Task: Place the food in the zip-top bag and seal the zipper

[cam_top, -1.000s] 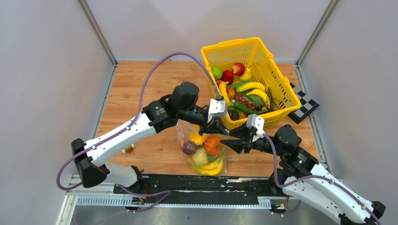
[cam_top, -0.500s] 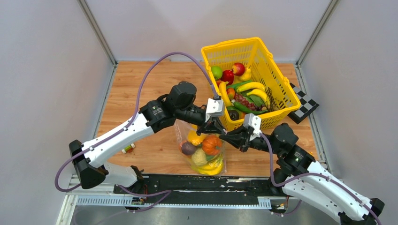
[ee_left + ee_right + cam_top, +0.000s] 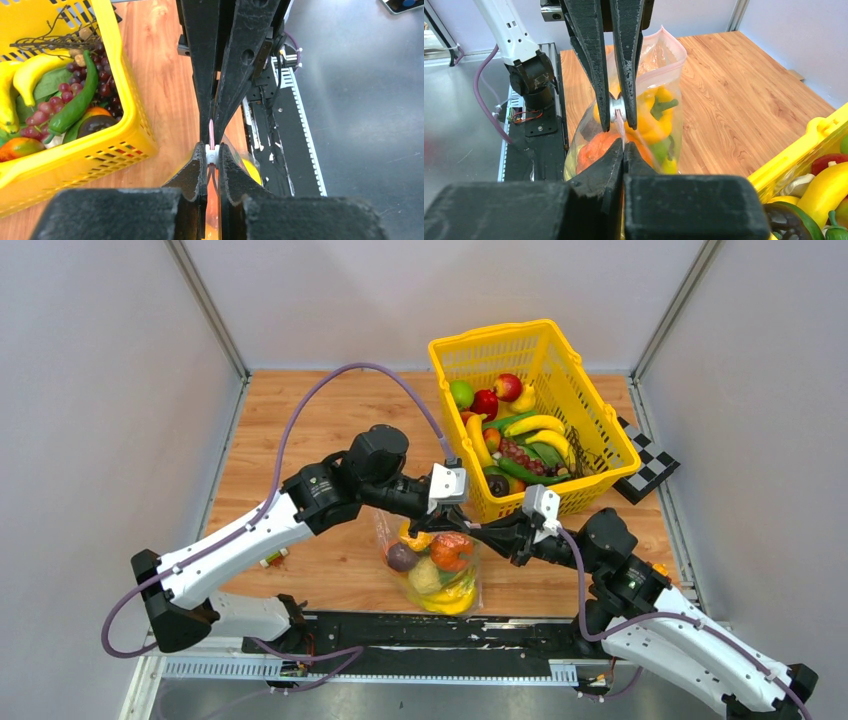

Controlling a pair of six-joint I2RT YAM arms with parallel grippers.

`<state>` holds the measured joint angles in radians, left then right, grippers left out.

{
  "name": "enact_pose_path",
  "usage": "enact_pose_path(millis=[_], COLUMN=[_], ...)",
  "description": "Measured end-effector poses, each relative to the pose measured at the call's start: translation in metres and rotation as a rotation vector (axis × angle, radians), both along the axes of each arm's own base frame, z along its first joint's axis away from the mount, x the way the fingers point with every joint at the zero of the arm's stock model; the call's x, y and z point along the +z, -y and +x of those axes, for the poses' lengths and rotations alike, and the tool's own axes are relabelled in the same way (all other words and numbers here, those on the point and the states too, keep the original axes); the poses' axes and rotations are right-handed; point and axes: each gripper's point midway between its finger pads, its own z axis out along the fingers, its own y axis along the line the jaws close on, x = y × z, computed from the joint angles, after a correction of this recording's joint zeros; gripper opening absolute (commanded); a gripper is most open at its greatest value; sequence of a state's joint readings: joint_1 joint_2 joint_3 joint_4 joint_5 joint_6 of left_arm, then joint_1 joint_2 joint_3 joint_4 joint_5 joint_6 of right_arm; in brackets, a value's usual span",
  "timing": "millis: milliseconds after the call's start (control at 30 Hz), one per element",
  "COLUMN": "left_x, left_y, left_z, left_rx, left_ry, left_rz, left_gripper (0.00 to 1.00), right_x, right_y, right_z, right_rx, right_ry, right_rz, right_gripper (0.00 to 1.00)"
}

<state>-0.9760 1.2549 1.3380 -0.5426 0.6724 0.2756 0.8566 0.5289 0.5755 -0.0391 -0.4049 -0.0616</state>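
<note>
The clear zip-top bag [image 3: 432, 565] stands at the near middle of the table, holding an orange pumpkin [image 3: 450, 548], a purple piece [image 3: 402, 556] and yellow pieces. In the right wrist view the bag [image 3: 664, 100] stands upright with its pink zipper [image 3: 670, 44] along the top. My left gripper [image 3: 455, 521] is shut on the zipper's white slider [image 3: 212, 155]. My right gripper [image 3: 487, 532] is shut on the bag's top edge just beside it [image 3: 623, 145]. The two grippers meet tip to tip over the bag. More food [image 3: 520, 435] lies in the yellow basket [image 3: 600, 435].
The yellow basket's wall [image 3: 100, 150] is close behind and to the right of my left fingers. A checkerboard tile [image 3: 645, 465] lies right of the basket. A small object [image 3: 272, 558] lies by the left arm. The black base rail [image 3: 420, 635] runs along the near edge.
My left gripper has drawn back to the left and nearer, along the bag's top. My right gripper has closed, almost without moving. The bag stays in place.
</note>
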Motion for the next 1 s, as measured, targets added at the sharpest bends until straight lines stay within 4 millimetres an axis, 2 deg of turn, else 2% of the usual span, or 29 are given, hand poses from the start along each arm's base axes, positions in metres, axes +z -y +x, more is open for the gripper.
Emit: enact_pose_path(millis=[333,533,833,867,900,1000], left_x=[-0.003,-0.01,-0.013,-0.012,-0.012,-0.012], left_y=[-0.006,-0.012,-0.026,-0.026,-0.026,-0.028], left_z=[0.0,0.011,0.015,0.015,0.015,0.015], left_rx=[0.02,0.08,0.144,0.147,0.144,0.144], left_ry=[0.004,0.035,0.068,0.069,0.068,0.054], left_rz=[0.019,0.061,0.081,0.079,0.078,0.077], left_gripper=[0.0,0.0,0.0,0.0,0.0,0.0], right_x=[0.0,-0.001,0.0,0.0,0.0,-0.001], right_y=[-0.002,0.002,0.004,0.004,0.004,0.001], right_z=[-0.004,-0.005,-0.008,-0.008,-0.008,-0.011], right_rx=[0.026,0.019,0.023,0.025,0.028,0.052], right_ry=[0.002,0.009,0.023,0.026,0.026,0.031], right_rz=[0.005,0.0,0.009,0.01,0.01,-0.005], right_gripper=[0.0,0.0,0.0,0.06,0.16,0.51])
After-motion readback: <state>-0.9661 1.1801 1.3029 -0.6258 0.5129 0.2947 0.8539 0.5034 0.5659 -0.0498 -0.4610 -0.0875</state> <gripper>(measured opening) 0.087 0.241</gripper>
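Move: The white slider of the bag's zipper is already pinched in the left hand. The open far corner of the bag mouth, where it is being taken, lies some 12 cm to the left, 2 cm ahead and about 3 cm lower. The orange pumpkin in the bag sits roughly 3 cm back, 1 cm left and 12 cm below; the yellow basket is about 20 cm ahead, 15 cm right and 14 cm below. From the right hand, shut on the zipper's near end, the slider is about 2 cm left and 1 cm ahead. The zipper slider, still pinched in the left fingers, is drawn away from the right hand along the bag mouth, about 3 cm left, some 1.5 cm forward and slightly down, with a counter-clockwise turn of nearly 10 degrees. The right hand keeps the strip's end pinched, easing back about 1 cm, and only at the end opens its fingers. ##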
